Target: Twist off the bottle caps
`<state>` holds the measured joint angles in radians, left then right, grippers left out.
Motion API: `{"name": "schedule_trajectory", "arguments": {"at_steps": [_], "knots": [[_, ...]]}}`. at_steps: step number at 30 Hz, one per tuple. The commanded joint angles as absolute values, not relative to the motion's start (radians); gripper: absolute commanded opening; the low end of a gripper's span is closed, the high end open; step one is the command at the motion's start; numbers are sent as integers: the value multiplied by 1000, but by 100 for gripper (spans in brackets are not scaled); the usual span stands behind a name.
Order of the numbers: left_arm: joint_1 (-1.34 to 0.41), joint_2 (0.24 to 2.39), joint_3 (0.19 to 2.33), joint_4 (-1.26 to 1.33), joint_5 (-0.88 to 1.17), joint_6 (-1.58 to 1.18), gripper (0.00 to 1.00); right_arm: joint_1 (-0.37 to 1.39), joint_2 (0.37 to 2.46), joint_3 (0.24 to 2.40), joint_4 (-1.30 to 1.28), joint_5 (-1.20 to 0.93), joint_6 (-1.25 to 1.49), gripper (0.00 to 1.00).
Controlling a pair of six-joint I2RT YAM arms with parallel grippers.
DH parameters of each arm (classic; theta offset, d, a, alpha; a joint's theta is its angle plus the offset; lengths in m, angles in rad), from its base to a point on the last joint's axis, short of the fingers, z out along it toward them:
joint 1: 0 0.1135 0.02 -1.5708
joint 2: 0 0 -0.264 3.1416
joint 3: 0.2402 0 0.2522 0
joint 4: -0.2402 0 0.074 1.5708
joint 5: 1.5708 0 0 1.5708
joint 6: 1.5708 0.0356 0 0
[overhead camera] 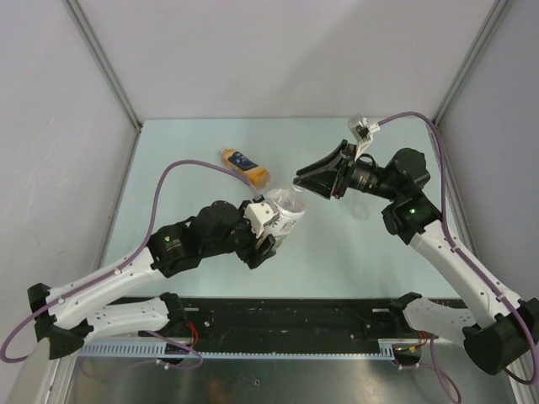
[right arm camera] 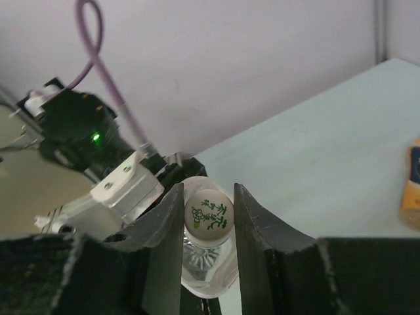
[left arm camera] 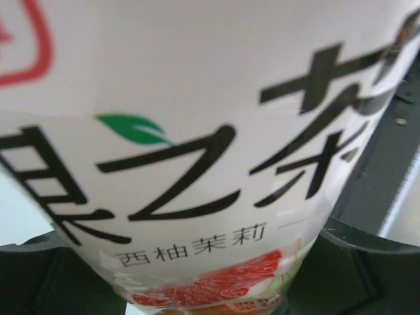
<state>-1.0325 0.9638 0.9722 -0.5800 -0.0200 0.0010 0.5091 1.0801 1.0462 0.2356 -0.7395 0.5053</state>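
My left gripper (overhead camera: 268, 229) is shut on a clear bottle (overhead camera: 285, 215) with a white label and holds it tilted above the table, neck toward the right arm. The label with black characters and a grapefruit picture fills the left wrist view (left arm camera: 197, 131). The bottle's whitish cap (right arm camera: 209, 211), printed with green characters, sits between the fingers of my right gripper (right arm camera: 209, 190). Both fingers touch its sides. In the top view my right gripper (overhead camera: 298, 180) meets the bottle's neck end. No blue cap shows.
A second bottle (overhead camera: 244, 167) with orange contents and a blue label lies on the table behind the held one. It also shows at the right edge of the right wrist view (right arm camera: 411, 197). A faint clear object (overhead camera: 360, 208) lies under the right wrist. Grey walls enclose the table.
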Motion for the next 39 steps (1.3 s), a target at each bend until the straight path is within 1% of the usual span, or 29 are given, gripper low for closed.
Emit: {"name": "schedule_trajectory", "arguments": {"at_steps": [1,4,7,11,15,20,26,31,33,36,39], "knots": [[-1052,912,976,-500,355,140,0,493,1080,1046,288,-897,457,0],[-1052,889,977,-495,474,154,0,488,1076,1046,320,-955,472,0],[-1053,854,973,-487,532,167,0,488,1073,1046,356,-1013,488,0],[-1052,805,965,-473,529,173,0,486,1072,1045,385,-1035,499,0],[-1051,792,956,-468,503,161,0,486,1070,1045,371,-1004,497,8],[-1051,817,948,-466,486,145,0,485,1071,1045,365,-965,510,25],[-1051,845,946,-466,439,134,0,462,1052,1045,365,-876,550,54],[-1051,861,939,-466,403,132,0,441,1031,1045,384,-837,589,74],[-1051,864,934,-466,387,133,0,431,1014,1046,373,-794,596,81],[-1051,874,929,-466,364,130,0,419,978,1046,337,-715,586,87],[-1051,882,925,-466,341,126,0,415,945,1045,311,-653,573,91]]}}
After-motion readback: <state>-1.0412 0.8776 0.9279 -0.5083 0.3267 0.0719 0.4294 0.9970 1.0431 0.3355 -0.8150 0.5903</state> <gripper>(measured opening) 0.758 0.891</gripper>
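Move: Between the right fingers already sits the cap of the large bottle; the bottle's middle is about 4 cm back, 4 cm left and 12 cm below that hand. Lower down, the left hand already grips this bottle, whose middle lies some 2 cm ahead, 3 cm right and 5 cm above it. From the right hand, the orange bottle lies roughly 22 cm ahead, 14 cm left and 36 cm down; the clear bottle 8 cm ahead, 20 cm right, 30 cm down. Twisting against each other, both hands draw back about 6.5 cm and up 2 cm, the left turning the held bottle clockwise and the right turning the pinched cap counter-clockwise, each some 20 degrees. After a short stop the right fingers open wide, release the cap and swing away forward, slightly up and right, the wrist turning back clockwise; the left keeps its grip. ##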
